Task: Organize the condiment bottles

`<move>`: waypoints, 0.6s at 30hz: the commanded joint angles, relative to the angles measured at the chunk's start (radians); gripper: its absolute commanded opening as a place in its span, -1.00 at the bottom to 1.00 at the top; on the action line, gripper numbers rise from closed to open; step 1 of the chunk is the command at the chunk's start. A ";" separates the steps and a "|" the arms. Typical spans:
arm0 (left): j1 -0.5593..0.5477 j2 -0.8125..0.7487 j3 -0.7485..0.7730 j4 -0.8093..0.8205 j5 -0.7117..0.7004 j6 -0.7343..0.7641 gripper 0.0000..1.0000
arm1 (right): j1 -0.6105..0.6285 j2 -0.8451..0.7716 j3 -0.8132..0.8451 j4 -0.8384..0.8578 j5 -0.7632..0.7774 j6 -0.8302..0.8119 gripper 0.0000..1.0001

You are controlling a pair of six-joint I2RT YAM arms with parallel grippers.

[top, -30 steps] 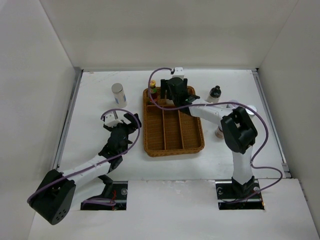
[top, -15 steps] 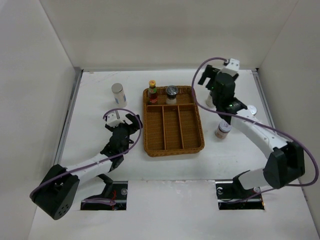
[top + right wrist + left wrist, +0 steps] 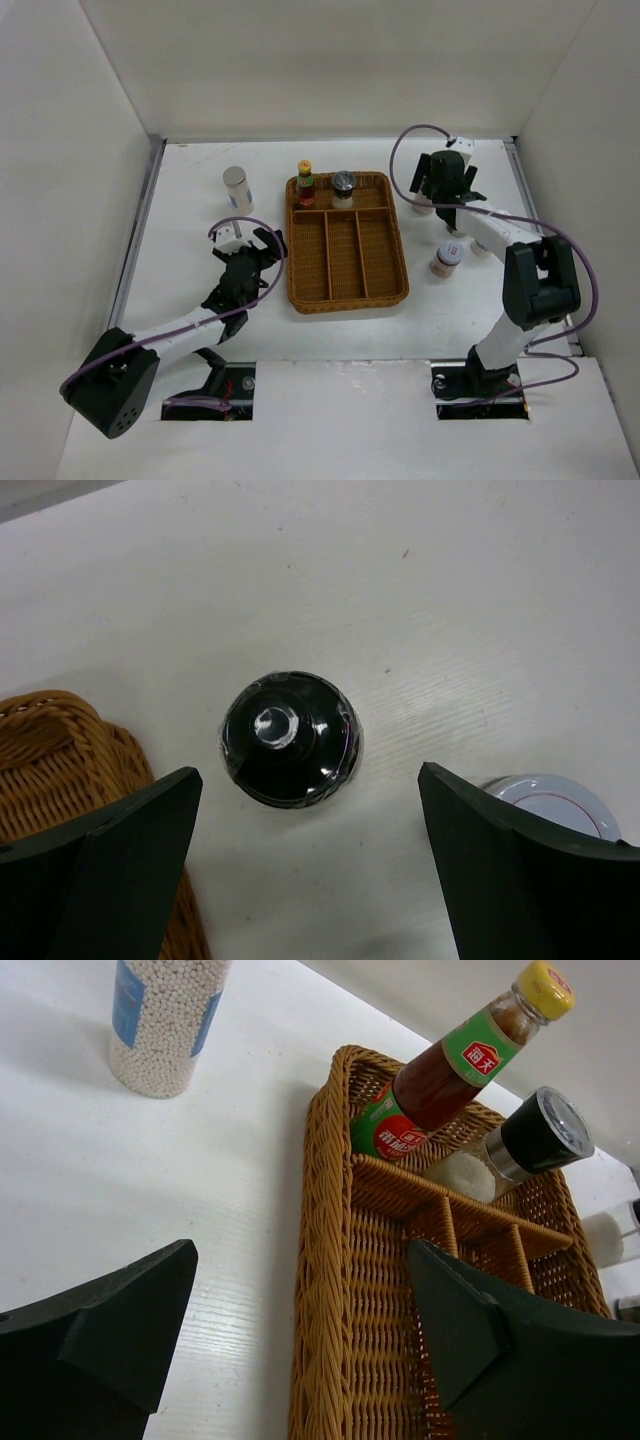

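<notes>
The condiment bottles stand in and around a brown wicker tray (image 3: 345,285). In its back compartment are a red sauce bottle (image 3: 305,180) (image 3: 440,1070) with a yellow cap and a grey-lidded jar (image 3: 343,184) (image 3: 525,1140). A white-and-blue jar (image 3: 236,188) (image 3: 165,1020) stands left of the tray. My right gripper (image 3: 438,193) (image 3: 310,775) hangs open right above a black-capped bottle (image 3: 290,738), one finger on each side, not touching it. My left gripper (image 3: 262,242) (image 3: 300,1255) is open and empty, just left of the tray's left rim (image 3: 325,1260).
A small jar (image 3: 445,260) stands on the table right of the tray, near my right forearm. A white-lidded jar (image 3: 555,800) sits just beyond the right gripper's right finger. The tray's back right corner (image 3: 60,750) lies close to its left finger.
My right arm has swung from over the tray's back compartment, where the grey-lidded jar now stands, to above the black-capped bottle. Its jaws have widened. The left arm has barely moved.
</notes>
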 commanded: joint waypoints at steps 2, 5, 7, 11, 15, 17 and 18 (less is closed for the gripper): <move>-0.001 -0.011 0.019 0.045 0.013 -0.012 0.72 | -0.023 0.061 0.099 0.007 -0.065 0.003 0.91; 0.009 -0.013 0.016 0.047 0.009 -0.012 0.72 | -0.037 0.112 0.131 -0.001 -0.110 0.011 0.84; 0.013 -0.014 0.018 0.042 0.013 -0.012 0.72 | -0.039 0.130 0.145 -0.001 -0.121 0.021 0.67; 0.016 -0.024 0.013 0.045 0.006 -0.012 0.72 | -0.034 0.129 0.163 -0.014 -0.118 0.024 0.14; 0.022 -0.028 0.011 0.042 0.010 -0.010 0.72 | 0.000 0.009 0.130 0.073 -0.061 0.009 -0.10; 0.022 -0.033 0.010 0.043 0.003 -0.010 0.72 | 0.049 -0.063 0.110 0.136 -0.033 -0.024 -0.11; 0.025 -0.025 0.010 0.046 0.001 -0.010 0.72 | 0.081 -0.089 0.110 0.162 -0.026 -0.043 -0.11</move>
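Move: The right hand, open and empty, has the black-capped bottle about 3 cm ahead and 1 cm to its left, with its middle some 6 cm below. The purple-lidded jar stands roughly 3 cm back and 9 cm to the hand's right; the pepper grinder, already in the basket, is about 2 cm ahead and 24 cm to the left. The basket's middle lies about 7 cm back and 23 cm left. From the left hand the bottle is some 16 cm ahead and 48 cm right. The right hand slides about 3 cm forward and some 2.5 cm down over the black-capped bottle, its fingers closing from nearly wide open until they pinch the bottle from both sides at its black cap. Keeping that grip, it turns back upward, rising about 2 cm while easing roughly 1 cm back and 1 cm left, towards the basket. ##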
